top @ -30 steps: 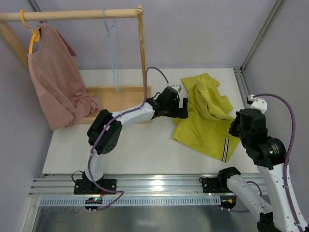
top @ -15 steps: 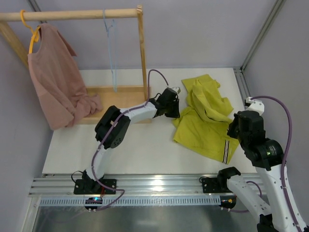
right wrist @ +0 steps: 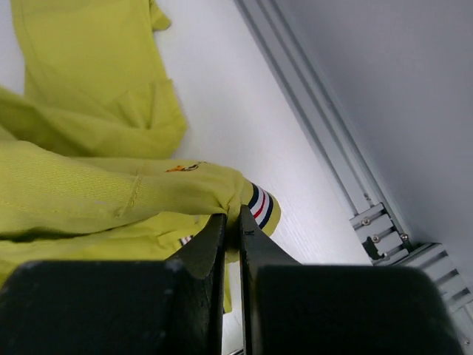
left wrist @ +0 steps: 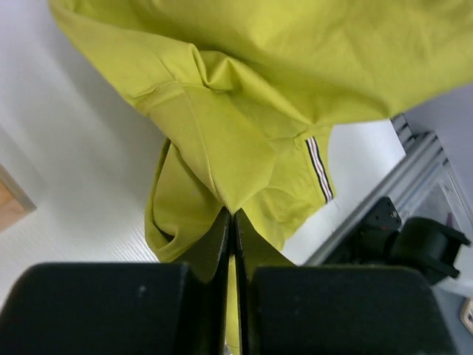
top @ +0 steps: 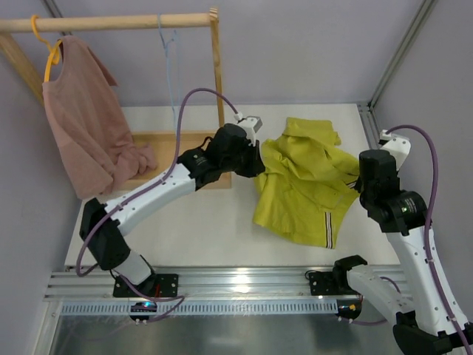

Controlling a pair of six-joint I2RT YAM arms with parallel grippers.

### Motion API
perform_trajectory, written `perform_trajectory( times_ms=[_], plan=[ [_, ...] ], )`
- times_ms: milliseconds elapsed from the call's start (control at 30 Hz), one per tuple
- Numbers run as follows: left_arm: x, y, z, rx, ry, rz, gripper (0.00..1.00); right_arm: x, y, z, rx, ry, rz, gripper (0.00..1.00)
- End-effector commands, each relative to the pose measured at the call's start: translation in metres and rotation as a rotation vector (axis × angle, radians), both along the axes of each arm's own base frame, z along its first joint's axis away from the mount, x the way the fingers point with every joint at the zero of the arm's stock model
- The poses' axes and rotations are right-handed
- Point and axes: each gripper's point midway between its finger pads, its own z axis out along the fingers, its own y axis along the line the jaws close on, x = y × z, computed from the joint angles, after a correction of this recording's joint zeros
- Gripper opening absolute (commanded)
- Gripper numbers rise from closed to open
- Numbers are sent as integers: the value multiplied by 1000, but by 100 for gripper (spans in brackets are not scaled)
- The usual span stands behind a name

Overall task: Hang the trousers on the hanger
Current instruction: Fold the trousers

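Observation:
The yellow-green trousers (top: 303, 185) hang bunched between my two grippers over the right half of the white table. My left gripper (top: 257, 159) is shut on a fold at their left edge; the left wrist view shows the jaws pressed together on the cloth (left wrist: 244, 111) at the tips (left wrist: 230, 214). At the right edge, my right gripper (top: 362, 181) is shut on the cloth (right wrist: 89, 185) beside its striped trim (right wrist: 260, 205), the fingertips (right wrist: 233, 214) pinching the fabric. The light-blue hanger (top: 171, 74) hangs bare from the wooden rail (top: 111, 22) at the back left, apart from both grippers.
A dusty-pink shirt (top: 85, 126) on a yellow hanger (top: 46, 55) hangs at the rail's left end. The rack's upright post (top: 217, 66) and wooden base board (top: 177, 148) stand just left of my left gripper. Metal rails run along the right edge (right wrist: 325, 148) and near edge (top: 236, 285).
My left gripper has shut on the trousers' left edge and lifted it, the arm swinging up and left. The trousers have risen off the table and now hang between both grippers.

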Motion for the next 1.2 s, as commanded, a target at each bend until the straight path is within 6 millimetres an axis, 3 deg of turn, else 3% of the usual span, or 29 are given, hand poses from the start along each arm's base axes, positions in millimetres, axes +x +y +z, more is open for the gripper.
perform_trajectory(
  times_ms=[0,33,100,133,167,200,233,267,300,400,467,533,600,733,867,1000,1167],
  plan=[
    [-35,9,-11,14,62,-53,0,1,-30,44,-99,-120,-157,4],
    [-45,8,-26,19,93,-68,0,2,-32,49,-104,-132,-173,4],
    [-59,-6,-31,-18,107,-88,2,2,-40,53,-117,-138,-211,4],
    [-63,-11,-43,-5,125,-96,6,4,-42,53,-123,-141,-228,4],
    [-70,-19,-47,-4,139,-111,14,5,-45,54,-129,-147,-247,4],
    [-73,-23,-52,6,147,-119,29,5,-50,53,-137,-144,-269,4],
    [-72,-26,-63,32,159,-113,36,10,-51,50,-136,-138,-275,4],
    [-69,-31,-58,30,147,-102,42,11,-52,48,-131,-134,-280,4],
    [-65,-30,-60,50,144,-82,55,13,-53,44,-116,-123,-279,4],
    [-34,-28,-50,99,78,47,73,18,-51,31,-74,-103,-263,4],
    [-8,-33,-36,124,25,141,77,15,-52,22,-58,-108,-268,4],
    [3,-29,-39,170,38,217,81,10,-56,13,-47,-109,-298,4],
    [19,-42,-37,155,45,265,84,1,-65,8,-44,-119,-348,4],
    [33,-66,-47,84,108,265,86,-16,-87,16,-83,-166,-475,4],
    [58,-77,-51,-35,172,283,86,-27,-104,34,-112,-218,-582,4],
    [77,-77,-58,-75,208,296,86,-24,-101,33,-64,-221,-571,4],
    [105,-74,-76,-117,238,310,86,-28,-87,10,-4,-224,-493,4]
  ],
)
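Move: Both hands already pinch the trousers, held partly off the table. Their middle lies about 15 cm right of the left hand, 3 cm ahead and 16 below; from the right hand it is some 15 cm left, 9 ahead and 20 below. The lower striped cuff lies on the table about 24 cm right of the left hand, 12 cm back and 19 below; the rack's wooden base is 26 cm left of that hand, 10 ahead and 19 below. Left hand dips back, frees the cloth, then reaches forward-right; right hand, still pinching, pulls about 9 cm right. ##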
